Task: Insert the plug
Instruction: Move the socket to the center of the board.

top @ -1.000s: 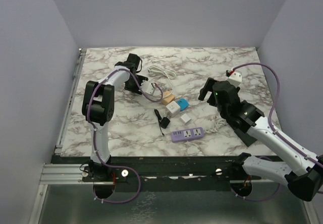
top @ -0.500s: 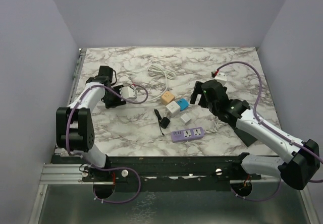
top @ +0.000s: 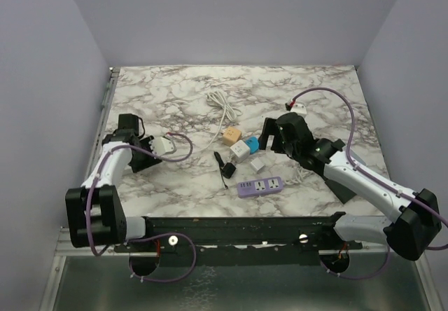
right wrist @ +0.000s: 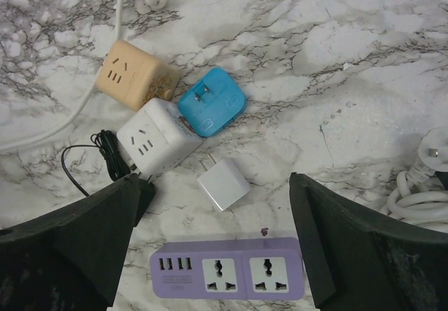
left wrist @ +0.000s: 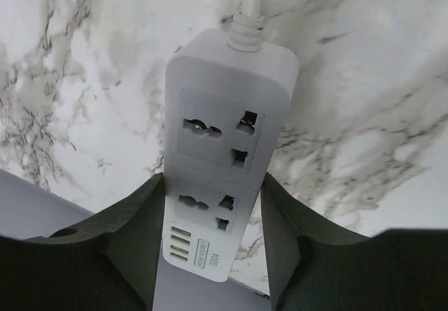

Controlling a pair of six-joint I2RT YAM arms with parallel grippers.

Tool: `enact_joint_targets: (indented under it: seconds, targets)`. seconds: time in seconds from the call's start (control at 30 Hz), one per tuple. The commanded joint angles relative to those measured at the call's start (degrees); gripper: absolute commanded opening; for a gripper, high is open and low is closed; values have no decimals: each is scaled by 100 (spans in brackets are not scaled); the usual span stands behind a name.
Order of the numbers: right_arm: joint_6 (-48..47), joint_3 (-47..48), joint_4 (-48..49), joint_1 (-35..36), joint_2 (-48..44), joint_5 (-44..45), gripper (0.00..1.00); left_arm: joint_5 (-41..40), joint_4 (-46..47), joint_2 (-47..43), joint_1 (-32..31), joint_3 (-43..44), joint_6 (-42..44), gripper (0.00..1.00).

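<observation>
My left gripper (top: pixel 149 148) is shut on a white power strip (left wrist: pixel 222 143), its fingers (left wrist: pixel 133 220) pressed against the strip's long sides near the USB end. The strip (top: pixel 163 144) hangs just above the table at the left, and its cord runs away from it. My right gripper (top: pixel 269 136) is open and empty. It hovers over a small white plug (right wrist: pixel 224 183), a blue plug (right wrist: pixel 211 104), a white cube adapter (right wrist: pixel 155 138) and a tan cube adapter (right wrist: pixel 136 75). A purple power strip (right wrist: pixel 227 268) lies flat below them, sockets up.
A black plug with a thin cord (top: pixel 225 165) lies left of the purple strip (top: pixel 260 185). The white strip's cord (top: pixel 221 108) loops across the table's middle back. Another white cable coil (right wrist: pixel 420 192) lies at the right. Grey walls enclose the marble table (top: pixel 175 178).
My left arm has swung left and toward the near edge, carrying the white power strip and dragging its cord. My right arm has moved left over the cluster of plugs.
</observation>
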Motion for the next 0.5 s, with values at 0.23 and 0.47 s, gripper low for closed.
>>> enact_joint_targets:
  seconds: [0.23, 0.47]
  targets:
    - [-180, -48, 132, -9, 315, -404, 93, -163, -572, -1099, -2356, -979, -340, 17]
    - [-254, -140, 227, 42, 343, -558, 95, -103, -278, -844, -3369, -1143, -1174, 30]
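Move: The left hand already holds the white socket off the table; the open spot it is being taken to lies some 15 cm to its right, 8 cm back and 5 cm below. The black adapter is about 23 cm right and 5 cm back of that hand, the purple strip 33 cm right and 10 cm back. From the right hand the open spot is roughly 22 cm left, 7 cm back and 16 cm below. Still gripping the white socket, the left hand sweeps about 12 cm right and 8 back, turning clockwise, towards the purple strip. ##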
